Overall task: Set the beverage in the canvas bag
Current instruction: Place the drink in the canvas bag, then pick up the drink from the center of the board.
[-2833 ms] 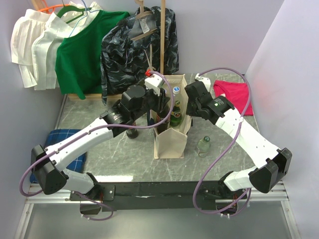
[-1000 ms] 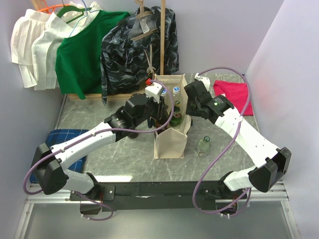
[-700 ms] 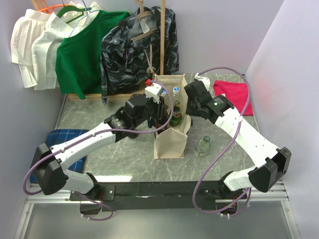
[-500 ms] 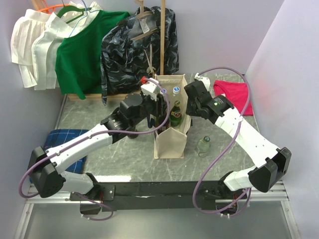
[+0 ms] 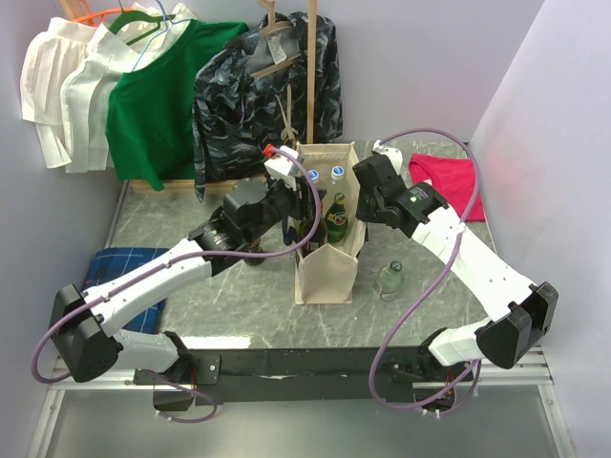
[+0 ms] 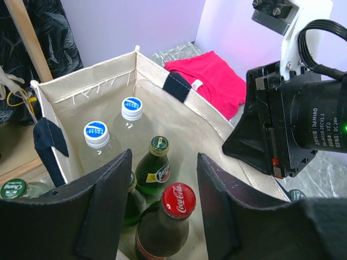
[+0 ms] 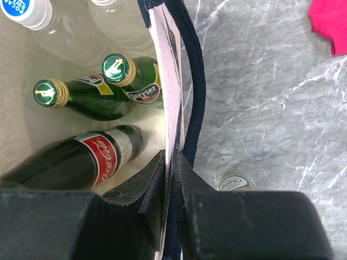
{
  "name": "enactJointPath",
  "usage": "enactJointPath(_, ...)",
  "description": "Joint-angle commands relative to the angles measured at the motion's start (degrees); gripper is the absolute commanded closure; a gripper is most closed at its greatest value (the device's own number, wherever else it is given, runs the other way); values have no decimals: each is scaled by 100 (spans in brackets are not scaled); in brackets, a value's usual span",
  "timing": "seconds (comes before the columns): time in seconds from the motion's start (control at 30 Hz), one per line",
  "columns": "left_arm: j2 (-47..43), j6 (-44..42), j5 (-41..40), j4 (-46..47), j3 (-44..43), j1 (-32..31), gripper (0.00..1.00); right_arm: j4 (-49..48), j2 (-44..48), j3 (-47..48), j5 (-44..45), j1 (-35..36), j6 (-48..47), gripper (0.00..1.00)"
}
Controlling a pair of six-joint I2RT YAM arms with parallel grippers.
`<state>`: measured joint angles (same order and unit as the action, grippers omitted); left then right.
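Observation:
The canvas bag (image 5: 325, 272) stands upright mid-table, cream with navy handles. Inside it stands a dark cola bottle with a red cap (image 6: 179, 201), leaning among green bottles (image 6: 153, 165) and clear water bottles (image 6: 97, 138). My left gripper (image 6: 162, 187) hovers open just above the bag's mouth, its fingers either side of the red cap and not touching it. In the right wrist view the cola bottle (image 7: 81, 157) stands clear of the bag's right wall (image 7: 168, 92). My right gripper (image 7: 173, 165) is shut on that wall's top edge, beside a navy handle (image 7: 195, 81).
One clear bottle with a green cap (image 5: 389, 279) stands on the table right of the bag, and another such cap (image 6: 13, 188) shows left of it. A red cloth (image 5: 447, 181) lies back right, a blue cloth (image 5: 115, 272) front left. Hung garments (image 5: 158, 95) line the back.
My left gripper has opened, leaving the cola bottle inside. The right arm has stayed on the bag's wall.

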<state>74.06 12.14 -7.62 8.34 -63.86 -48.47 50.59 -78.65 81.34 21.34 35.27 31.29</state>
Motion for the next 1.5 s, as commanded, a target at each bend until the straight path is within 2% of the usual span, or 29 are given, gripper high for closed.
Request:
enactJointPath(0.0,-173,-89,-99,125,-83,-14,42,-14,105,224,37,24,53,82)
enactJointPath(0.67,-586,-89,-679,-473,-303,-22,30,21,175,382,45,24,88,62)
enactJointPath(0.83,-665,25,-759,-781,-347,-22,26,65,219,488,37,24,88,60)
enactJointPath(1.17,-779,192,-917,-1343,-444,-22,9,109,377,629,116,24,114,55)
enactJointPath(1.47,-797,429,-1461,-1835,-566,-22,7,206,754,462,370,24,263,54)
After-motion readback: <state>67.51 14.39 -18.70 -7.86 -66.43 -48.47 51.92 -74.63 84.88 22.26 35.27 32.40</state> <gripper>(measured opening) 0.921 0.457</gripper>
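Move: The standing Coke bottle outside the canvas bag is about 16 cm left of the left hand, level fore-and-aft and some 16 cm down. The bagged Coke lies straight below that hand, about 15 cm down; the left clear bottle is 10 cm left, 5 ahead, 17 down. From the right hand, whose fingers straddle the bag's right rim, the right clear bottle is about 9 cm back, 7 right, 13 down. Left hand swings about 6 cm left off the bag, opening wide; right fingers loosen around the rim, rising 4–5 cm. ##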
